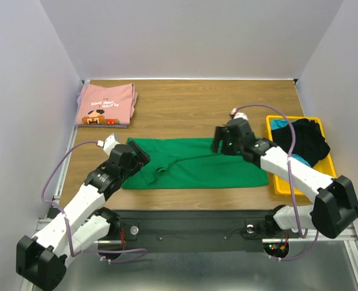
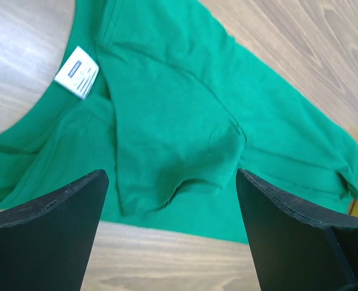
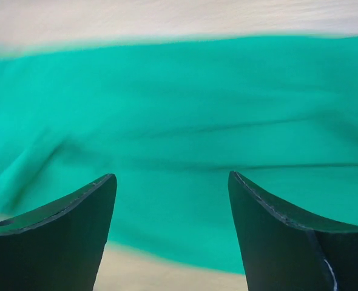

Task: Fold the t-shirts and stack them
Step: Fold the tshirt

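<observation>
The green t-shirt [image 1: 197, 163] lies in a long folded strip across the middle of the table, its white neck label [image 2: 77, 71] at the left end. My left gripper [image 1: 136, 159] hovers at the shirt's left end, open with nothing between its fingers [image 2: 57, 224]. My right gripper [image 1: 220, 144] hangs over the strip's far right part, also open and empty; green cloth [image 3: 179, 121] fills its view between the fingers [image 3: 282, 236]. The pink t-shirt [image 1: 105, 105] with a printed graphic lies folded at the far left corner.
A yellow tray [image 1: 282, 185] stands at the right edge, holding dark and teal clothes [image 1: 303, 140]. White walls close in the table on three sides. Bare wood shows behind the green shirt [image 1: 185, 109].
</observation>
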Controlling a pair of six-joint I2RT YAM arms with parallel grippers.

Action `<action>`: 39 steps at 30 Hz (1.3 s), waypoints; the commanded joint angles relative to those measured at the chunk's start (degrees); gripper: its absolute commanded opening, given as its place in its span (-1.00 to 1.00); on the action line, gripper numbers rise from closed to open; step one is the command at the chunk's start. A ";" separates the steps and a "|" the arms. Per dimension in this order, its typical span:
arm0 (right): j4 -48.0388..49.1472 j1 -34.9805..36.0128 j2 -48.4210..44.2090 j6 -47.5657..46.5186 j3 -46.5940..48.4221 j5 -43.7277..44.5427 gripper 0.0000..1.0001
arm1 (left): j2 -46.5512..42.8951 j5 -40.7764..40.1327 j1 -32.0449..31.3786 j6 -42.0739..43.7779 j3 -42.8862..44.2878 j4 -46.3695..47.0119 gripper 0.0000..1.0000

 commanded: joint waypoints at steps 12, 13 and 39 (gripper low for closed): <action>21.73 23.27 26.41 6.35 10.90 -12.60 -0.09 | 23.70 7.19 2.41 4.71 4.13 22.29 0.97; 21.82 23.54 27.81 6.61 11.62 -12.60 -0.10 | 23.97 7.28 2.67 4.71 3.87 22.81 0.97; 21.38 25.74 40.14 8.55 21.47 -10.84 -0.85 | 29.60 10.10 3.99 5.77 -2.46 29.23 0.97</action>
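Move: From the right gripper, the raised flap on the green t-shirt lies about 27 cm to the left, 3 cm back and some 10 cm below. From the left gripper the same flap is roughly 10 cm to the right, 4 cm ahead and 11 cm below. The white label lies about 19 cm left of the flap and level with it; the pink t-shirt stack is some 30 cm left of the flap and 32 cm farther out. Sweep the right gripper about 27 cm left over the green t-shirt, sinking some 10 cm onto the raised flap while turning nearly 30 degrees counter-clockwise; narrow the fingers on the way and shut them last, pinching the flap's edge. Bring the left gripper, kept wide open, down about 7 cm, forward and a little right, to hover just left of the right fingertips. ##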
